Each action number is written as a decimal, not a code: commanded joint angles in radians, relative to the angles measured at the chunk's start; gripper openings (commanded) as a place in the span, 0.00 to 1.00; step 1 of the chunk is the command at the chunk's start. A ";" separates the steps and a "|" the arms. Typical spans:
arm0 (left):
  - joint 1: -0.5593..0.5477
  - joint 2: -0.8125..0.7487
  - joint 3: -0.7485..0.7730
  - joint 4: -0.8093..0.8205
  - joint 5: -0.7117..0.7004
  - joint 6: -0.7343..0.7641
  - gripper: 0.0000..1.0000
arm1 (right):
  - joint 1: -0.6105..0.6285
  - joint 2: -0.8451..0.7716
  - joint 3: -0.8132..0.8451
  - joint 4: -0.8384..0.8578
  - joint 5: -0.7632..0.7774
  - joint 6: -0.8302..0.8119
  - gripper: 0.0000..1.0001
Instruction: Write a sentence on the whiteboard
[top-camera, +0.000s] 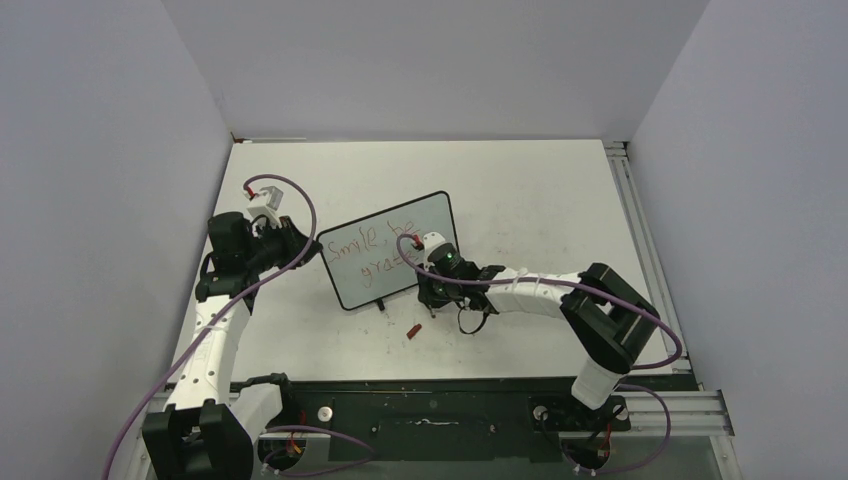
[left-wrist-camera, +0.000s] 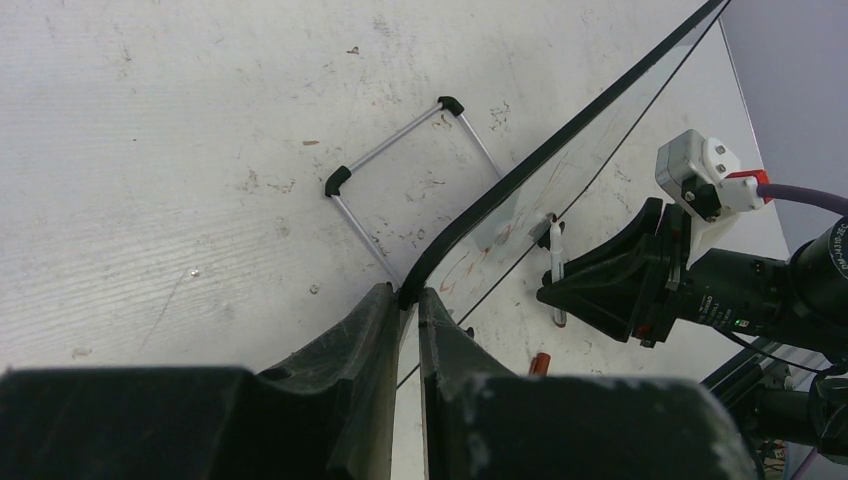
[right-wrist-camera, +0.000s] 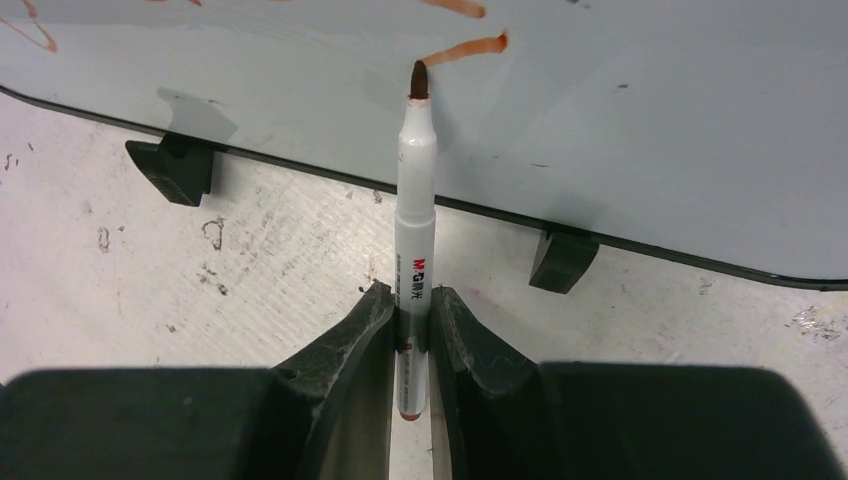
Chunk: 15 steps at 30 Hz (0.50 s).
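Observation:
The whiteboard (top-camera: 390, 250) stands tilted on the table, black-framed, with the sentence (top-camera: 372, 248) in red on two lines, its second line partly hidden by the right wrist. My left gripper (top-camera: 300, 243) is shut on the whiteboard's left edge; in the left wrist view the black frame (left-wrist-camera: 520, 170) runs up out of the pinched fingers (left-wrist-camera: 380, 330). My right gripper (right-wrist-camera: 408, 300) is shut on a white marker (right-wrist-camera: 415, 200). Its dark red tip touches the whiteboard (right-wrist-camera: 650, 120) at the end of a fresh red stroke (right-wrist-camera: 465, 50).
A red marker cap (top-camera: 413, 329) lies on the table in front of the board, also seen in the left wrist view as a cap (left-wrist-camera: 540, 363). The board's wire stand (left-wrist-camera: 400, 150) rests behind it. Two black feet (right-wrist-camera: 180, 165) hold the lower edge.

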 joint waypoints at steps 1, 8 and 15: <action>-0.014 -0.015 0.007 -0.007 0.032 0.003 0.10 | 0.032 -0.029 -0.009 -0.051 0.015 -0.003 0.05; -0.016 -0.052 0.011 -0.016 -0.012 0.019 0.45 | 0.095 -0.185 0.021 -0.191 0.066 -0.003 0.05; -0.060 -0.165 0.036 -0.047 -0.163 0.076 0.70 | 0.037 -0.422 0.064 -0.441 0.069 0.026 0.05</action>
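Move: Just ahead of the right hand, which still holds the marker with its tip at the lower right of the writing, the whiteboard's middle lies about 10 cm ahead, 9 cm left and 6 cm above. The red cap is some 5 cm back, 4 cm left and 3 cm below that hand; the board's left clip is 11 cm left, 1 cm ahead. From the left hand, pinching the upper left corner, the board's middle is about 16 cm right, 2 cm ahead and 8 cm lower. Pulling the marker off the whiteboard, the right hand first draws back towards the robot, then climbs, ending about 5 cm back, 6 to 7 cm higher and slightly to the right, grip kept. The left hand meanwhile opens its fingers wide, letting go of the board's upper left corner, and begins to lift and ease back by a centimetre or so. ##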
